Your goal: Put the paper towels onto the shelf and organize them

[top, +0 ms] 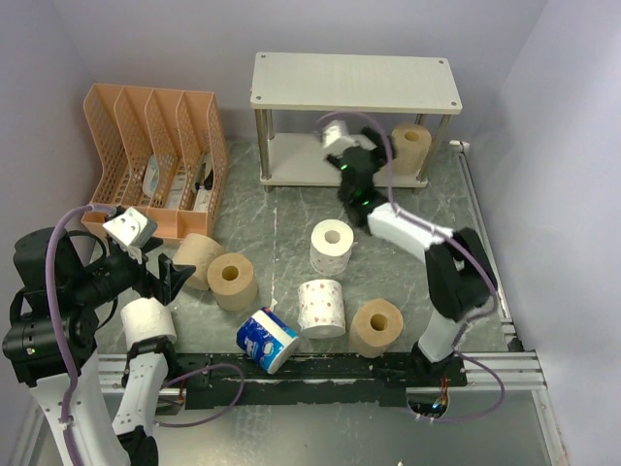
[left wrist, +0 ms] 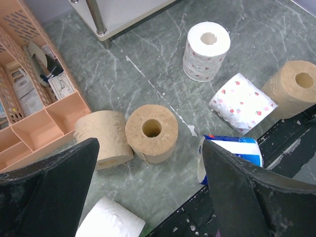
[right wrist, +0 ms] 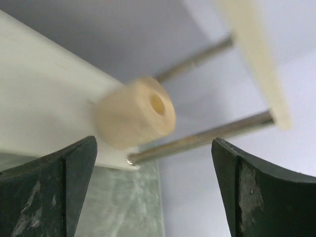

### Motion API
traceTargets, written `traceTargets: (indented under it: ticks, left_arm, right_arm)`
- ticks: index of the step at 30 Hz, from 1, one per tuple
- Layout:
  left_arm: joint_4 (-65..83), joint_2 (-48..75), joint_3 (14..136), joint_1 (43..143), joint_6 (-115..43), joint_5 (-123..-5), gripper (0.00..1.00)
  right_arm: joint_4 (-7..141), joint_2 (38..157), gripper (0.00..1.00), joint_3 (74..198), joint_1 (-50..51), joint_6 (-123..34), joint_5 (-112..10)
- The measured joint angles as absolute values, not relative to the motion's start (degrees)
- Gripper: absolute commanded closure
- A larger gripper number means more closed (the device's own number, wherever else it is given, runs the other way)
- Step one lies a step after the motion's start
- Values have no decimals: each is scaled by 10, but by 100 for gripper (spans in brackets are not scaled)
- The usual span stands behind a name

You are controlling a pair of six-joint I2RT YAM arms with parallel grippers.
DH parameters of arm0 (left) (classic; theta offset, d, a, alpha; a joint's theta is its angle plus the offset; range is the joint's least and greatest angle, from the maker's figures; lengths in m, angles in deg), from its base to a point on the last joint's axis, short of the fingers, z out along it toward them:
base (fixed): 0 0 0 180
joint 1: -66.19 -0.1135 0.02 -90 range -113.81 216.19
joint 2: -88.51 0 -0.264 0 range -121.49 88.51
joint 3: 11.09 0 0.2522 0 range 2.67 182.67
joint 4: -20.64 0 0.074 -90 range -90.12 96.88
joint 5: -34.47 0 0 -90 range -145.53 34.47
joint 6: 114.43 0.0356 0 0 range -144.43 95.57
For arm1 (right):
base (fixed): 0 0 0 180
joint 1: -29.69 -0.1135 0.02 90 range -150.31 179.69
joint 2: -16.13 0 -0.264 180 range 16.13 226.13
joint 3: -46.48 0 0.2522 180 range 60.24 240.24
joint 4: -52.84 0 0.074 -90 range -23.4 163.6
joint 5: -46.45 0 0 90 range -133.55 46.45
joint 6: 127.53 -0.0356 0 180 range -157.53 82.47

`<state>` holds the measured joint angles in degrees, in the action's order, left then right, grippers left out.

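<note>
The shelf (top: pixel 354 83) stands at the back. One tan paper towel roll (top: pixel 411 148) stands on its lower board (right wrist: pixel 39 98), at the right end. My right gripper (top: pixel 367 146) hangs open just in front of that board, a little short of the tan roll (right wrist: pixel 134 118), with nothing between its fingers. On the table lie two tan rolls (left wrist: pixel 151 132) side by side, two white rolls with pink print (top: pixel 332 245), another tan roll (top: pixel 376 327), a blue-wrapped roll (top: pixel 266 340) and a plain white roll (top: pixel 148 321). My left gripper (left wrist: pixel 149 146) hovers open and empty above the plain white roll (left wrist: pixel 111 222).
An orange mesh file organizer (top: pixel 155 155) with papers in it stands at the back left, close to the pair of tan rolls. A black rail (top: pixel 388 369) runs along the table's near edge. Walls close in the back and the right side.
</note>
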<state>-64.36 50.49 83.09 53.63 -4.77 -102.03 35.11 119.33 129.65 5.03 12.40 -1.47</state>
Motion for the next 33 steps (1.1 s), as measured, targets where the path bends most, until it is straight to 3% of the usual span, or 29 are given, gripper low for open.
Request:
traceTargets:
  ticks: [3,6,12,17,22,26,29,33]
  left_arm:
    - [-641,513,827,536,-51,-1017,1]
    - [-639,522,826,536,-52,-1016,2]
    - [-639,522,826,536,-51,-1016,2]
    - [-638,518,826,536,-52,-1016,2]
    - [-636,521,826,536,-55,-1008,4]
    - [-633,524,825,536,-59,-1000,5]
    - [-632,524,825,536,-61,-994,5]
    - [-632,524,824,536,-61,-990,5]
  right_arm:
    - [430,1108,0,1282,-100,74,28]
    - [577,1027,0,1285,-213,-57,-3]
    - [869,913,0,1289,-215,-253,-171]
    - [995,856,0,1288,-237,-293,-246]
    - [1052,854,0,1286,-244,-331,-263]
    - [1097,921,0,1321,-257,-360,-274]
    - [1111,974,1,1319,-305,-367,-218]
    - [1129,1029,9,1308,-344,-372,-138]
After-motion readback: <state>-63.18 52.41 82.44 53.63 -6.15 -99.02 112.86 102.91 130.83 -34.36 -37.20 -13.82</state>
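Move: Back from the right hand by about 19 cm, 14 cm to its left and some 16 cm lower stands the upright floral roll. The lying floral roll is 16 cm nearer the base than that one and 2 cm farther left. The brown roll just shelved sits 5 cm ahead of the hand, 5 cm right and 7 cm lower. From the left hand, the upright floral roll is roughly 19 cm ahead, 26 cm right and 26 cm lower. Swinging away from the shelved brown roll with the fingers staying wide open, the right hand sweeps back and left, about 29 cm back and 18 cm left, with nearly all of the leftward travel first. Past the upright floral roll it slows and sinks on its near side towards it, ending about 10 cm lower than it began, the level fingers having tipped steeply down and turned from slightly right to slightly left of forward. ##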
